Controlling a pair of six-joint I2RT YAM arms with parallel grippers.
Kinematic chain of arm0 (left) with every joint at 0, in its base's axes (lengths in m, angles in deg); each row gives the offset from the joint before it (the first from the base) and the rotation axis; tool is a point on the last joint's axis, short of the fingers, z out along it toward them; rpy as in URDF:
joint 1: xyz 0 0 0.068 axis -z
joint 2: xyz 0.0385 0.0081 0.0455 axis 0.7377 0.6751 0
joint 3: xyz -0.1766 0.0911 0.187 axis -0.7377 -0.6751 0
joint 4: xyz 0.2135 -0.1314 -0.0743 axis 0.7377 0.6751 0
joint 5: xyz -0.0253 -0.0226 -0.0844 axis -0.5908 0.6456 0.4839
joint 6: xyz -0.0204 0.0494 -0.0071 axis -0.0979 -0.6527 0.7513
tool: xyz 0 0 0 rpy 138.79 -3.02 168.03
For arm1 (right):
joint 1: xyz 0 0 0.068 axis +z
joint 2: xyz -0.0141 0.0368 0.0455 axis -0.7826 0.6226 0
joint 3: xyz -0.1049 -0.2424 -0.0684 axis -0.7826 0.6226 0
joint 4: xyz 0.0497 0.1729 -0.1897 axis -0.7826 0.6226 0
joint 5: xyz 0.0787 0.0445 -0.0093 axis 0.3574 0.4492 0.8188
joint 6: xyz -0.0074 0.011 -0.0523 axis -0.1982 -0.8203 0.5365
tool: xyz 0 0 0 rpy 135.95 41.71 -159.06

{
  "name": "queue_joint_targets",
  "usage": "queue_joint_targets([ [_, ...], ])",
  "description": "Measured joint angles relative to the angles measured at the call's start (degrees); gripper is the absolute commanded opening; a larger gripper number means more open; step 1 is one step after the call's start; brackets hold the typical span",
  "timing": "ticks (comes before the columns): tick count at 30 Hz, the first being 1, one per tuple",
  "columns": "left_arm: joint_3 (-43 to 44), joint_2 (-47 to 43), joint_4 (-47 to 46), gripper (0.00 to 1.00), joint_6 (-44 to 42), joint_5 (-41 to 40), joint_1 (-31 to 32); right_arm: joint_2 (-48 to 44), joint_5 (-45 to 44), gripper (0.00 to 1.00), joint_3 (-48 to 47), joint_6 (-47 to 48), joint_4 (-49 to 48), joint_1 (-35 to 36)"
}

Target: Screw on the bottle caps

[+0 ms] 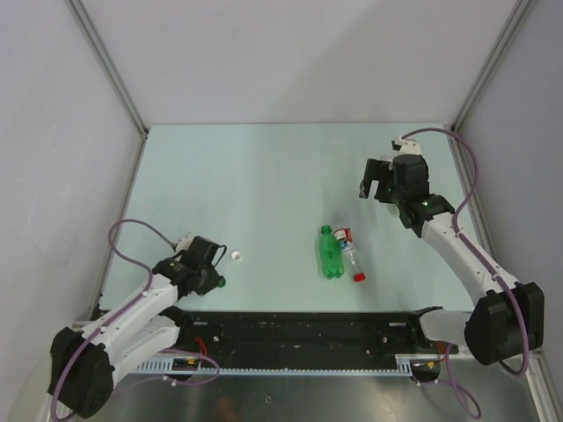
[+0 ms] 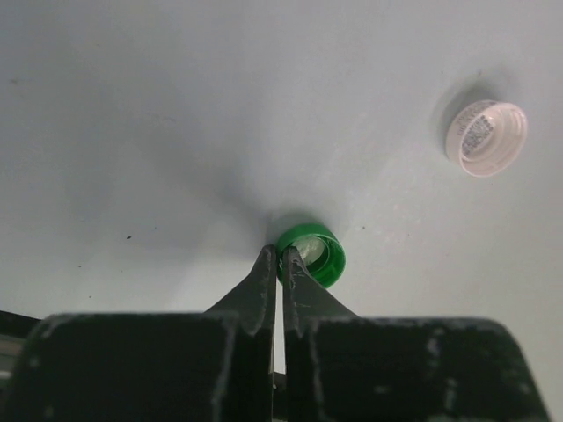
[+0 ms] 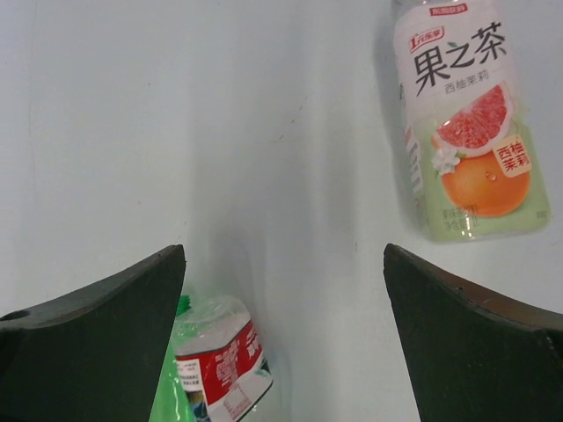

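Note:
My left gripper (image 2: 279, 255) is shut on the rim of the green cap (image 2: 315, 255), one finger inside it and one outside, down at the table. In the top view this gripper (image 1: 215, 281) is at the near left. The white cap (image 2: 486, 138) lies open side up just beyond it (image 1: 237, 257). The small green bottle (image 1: 329, 255) and the slim clear bottle (image 1: 350, 253) lie side by side mid-table, a red cap (image 1: 359, 276) on the slim one's neck. My right gripper (image 3: 283, 251) hangs open above the table with nothing between its fingers. The wider bottle (image 3: 466, 123) lies under it.
The right arm (image 1: 457, 251) reaches from the near right toward the far right of the table. A black rail (image 1: 299, 334) runs along the near edge. Grey walls and metal posts (image 1: 110, 70) close off the sides and back.

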Motion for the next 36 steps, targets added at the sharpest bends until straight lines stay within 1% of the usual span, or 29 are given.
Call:
queue_joint_targets([
  [7, 1.03, -2.12, -0.72, 0.00, -4.63, 1.44, 0.61, -3.30, 4.28, 0.99, 0.09, -2.14, 3.56, -0.13],
  [10, 3.45, -5.31, -1.51, 0.00, -7.21, 1.77, 1.27, -5.49, 7.69, 0.98, 0.11, -3.87, 4.63, -0.22],
  [13, 5.51, -9.03, -5.66, 0.00, -10.97, 4.17, 2.60, -8.07, 13.18, 0.98, 0.31, -6.49, 4.85, -0.28],
  [16, 5.70, -12.90, -16.39, 0.00, -15.98, 10.38, 4.61, -10.32, 22.99, 0.98, 0.63, -10.88, 3.15, -0.46],
  [18, 5.38, -14.27, -25.77, 0.00, -19.39, 15.15, 6.05, -10.62, 30.80, 0.97, 1.05, -15.47, 0.48, -0.31],
  [19, 4.98, -14.62, -32.15, 0.00, -21.70, 17.97, 6.88, -10.47, 34.91, 0.97, 1.51, -18.40, -1.77, 0.02],
  [22, 4.92, -13.49, -49.62, 0.00, -28.74, 25.42, 9.09, -9.16, 44.98, 0.96, 2.82, -27.28, -9.25, 3.02],
  [24, 5.99, -11.13, -56.96, 0.00, -32.35, 28.94, 9.81, -8.07, 49.59, 0.94, 3.23, -32.39, -14.05, 6.29],
  [27, 10.54, -5.22, -65.55, 0.00, -36.57, 34.58, 10.34, -7.28, 52.70, 0.87, 3.78, -39.06, -20.48, 11.02],
  [30, 13.73, -0.90, -70.60, 0.00, -38.71, 38.14, 10.86, -7.26, 52.85, 0.83, 5.25, -46.14, -28.65, 14.01],
  [33, 14.32, 0.52, -74.55, 0.00, -39.89, 40.11, 11.43, -7.15, 52.35, 0.80, 6.64, -52.09, -35.74, 16.15],
  [36, 14.32, 1.05, -77.70, 0.00, -40.11, 41.31, 11.65, -6.99, 50.58, 0.72, 7.37, -56.65, -41.24, 18.16],
])
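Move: My left fingers are already shut on the rim of the green cap, with the white cap about 8 cm ahead and 4 cm to the right. The open right gripper it goes to is some 22 cm ahead, 43 cm right and 18 cm higher. From my right hand the green cap lies roughly 22 cm back, 43 cm left and 18 cm down; the capless green bottle is about 13 cm back, 12 cm left and 16 cm below. I lift the green cap off the table with my left hand, about 35 cm up and 20 cm right, keeping my pinch while the fingers swing from pointing down to pointing right. My right hand meets it, going some 20 cm left, as far back and up, turning its fingers to point left and narrowing them a little around the cap. ##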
